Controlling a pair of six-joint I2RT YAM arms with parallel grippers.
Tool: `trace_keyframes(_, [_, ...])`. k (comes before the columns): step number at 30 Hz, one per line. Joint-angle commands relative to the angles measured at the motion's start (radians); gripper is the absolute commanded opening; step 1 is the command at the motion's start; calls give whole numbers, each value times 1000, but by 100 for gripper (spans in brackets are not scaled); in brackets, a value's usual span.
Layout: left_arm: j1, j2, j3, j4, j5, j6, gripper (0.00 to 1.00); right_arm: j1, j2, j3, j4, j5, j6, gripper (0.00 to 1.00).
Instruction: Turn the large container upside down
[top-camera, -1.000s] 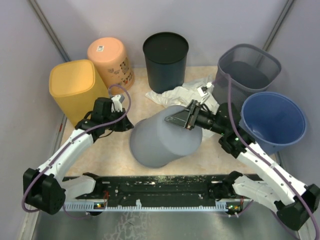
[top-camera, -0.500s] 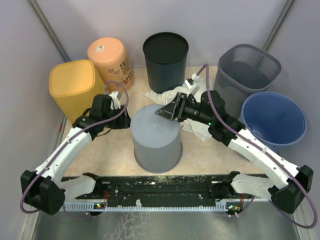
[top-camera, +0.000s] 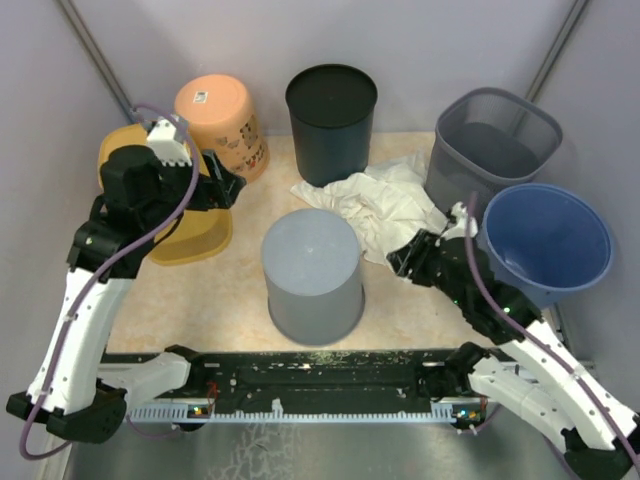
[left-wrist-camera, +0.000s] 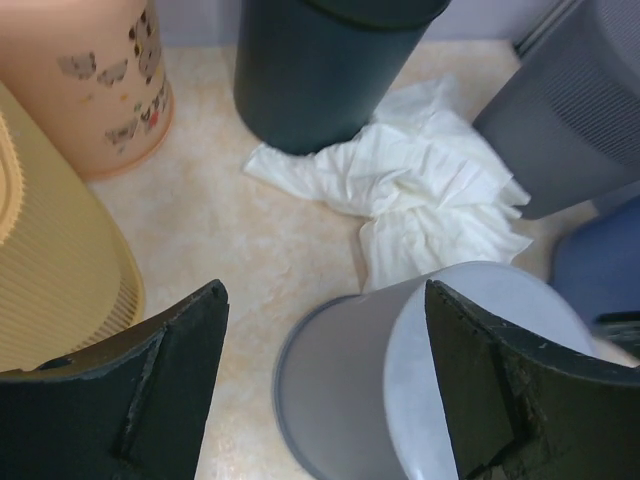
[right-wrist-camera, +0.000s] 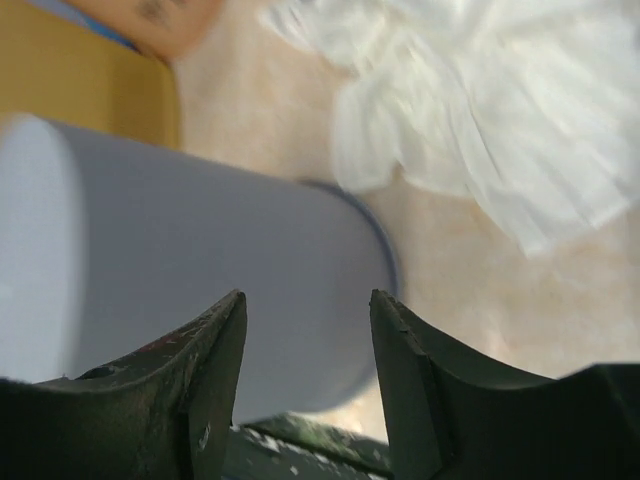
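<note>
The large grey container stands upside down in the middle of the table, its closed base facing up. It also shows in the left wrist view and in the right wrist view. My left gripper is open and empty, raised above the table to the container's upper left, over the yellow bin. In its wrist view the left gripper looks down on the container from a distance. My right gripper is open and empty, just right of the container and apart from it. In its own wrist view the right gripper faces the container's side.
A yellow bin and a peach bin stand upside down at the back left. A black bin stands at the back centre. A grey mesh bin and a blue bin stand on the right. A crumpled white cloth lies behind the container.
The grey container went from tilted to standing upside down. My right gripper left the container and drew back to the right. My left arm rose and pulled back to the left.
</note>
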Motion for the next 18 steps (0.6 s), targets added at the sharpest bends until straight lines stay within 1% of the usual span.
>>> trace_keyframes(1, [-1,-32,83,-9,92,13,84,3,36,-147,-18,-133,66,53])
trace_keyframes(3, [-1,-39,94,9,127,-4,84,38,73,-197,94,-186,97,52])
trace_keyframes(6, [-2,-44,109,17,159,-23,85,158,173,-247,312,-207,163,53])
trace_keyframes(9, [-1,-56,115,32,195,-44,85,248,366,-224,552,-227,183,53])
trace_keyframes(11, [-1,-65,118,45,208,-59,85,274,527,-162,705,-256,178,53])
trace_keyframes(13, [-1,-72,128,48,207,-69,85,290,700,-71,841,-321,167,53])
trace_keyframes(14, [-2,-76,135,46,207,-68,85,297,778,-6,877,-358,157,53])
trace_keyframes(16, [0,-78,151,34,195,-68,85,306,929,135,879,-443,142,53])
trace_keyframes(18, [-2,-81,162,19,185,-61,85,305,1011,247,831,-507,134,53])
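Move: The large grey container already stands upside down about 18 cm to the right hand's left and 3 cm nearer the base, its middle some 13 cm lower. From that same hand the white cloth is spread about 17 cm ahead and 5 cm left, while the yellow container stands beyond the grey one, roughly 46 cm left and 13 cm ahead. The left hand hangs high, with the grey container about 16 cm to its right, 11 cm back and 25 cm below. The right hand, empty and half open, drops about 14 cm beside the grey container while drawing back slightly, then sweeps some 23 cm left and a little forward again, its fingers tipping down about 20 degrees and swinging some 30 degrees counter-clockwise, so that they meet the container's right wall near mid-height and push it left towards the yellow container. The left hand, wide open and holding nothing, rises about 7 cm and backs off 4 cm, staying above while the container comes in below it. ##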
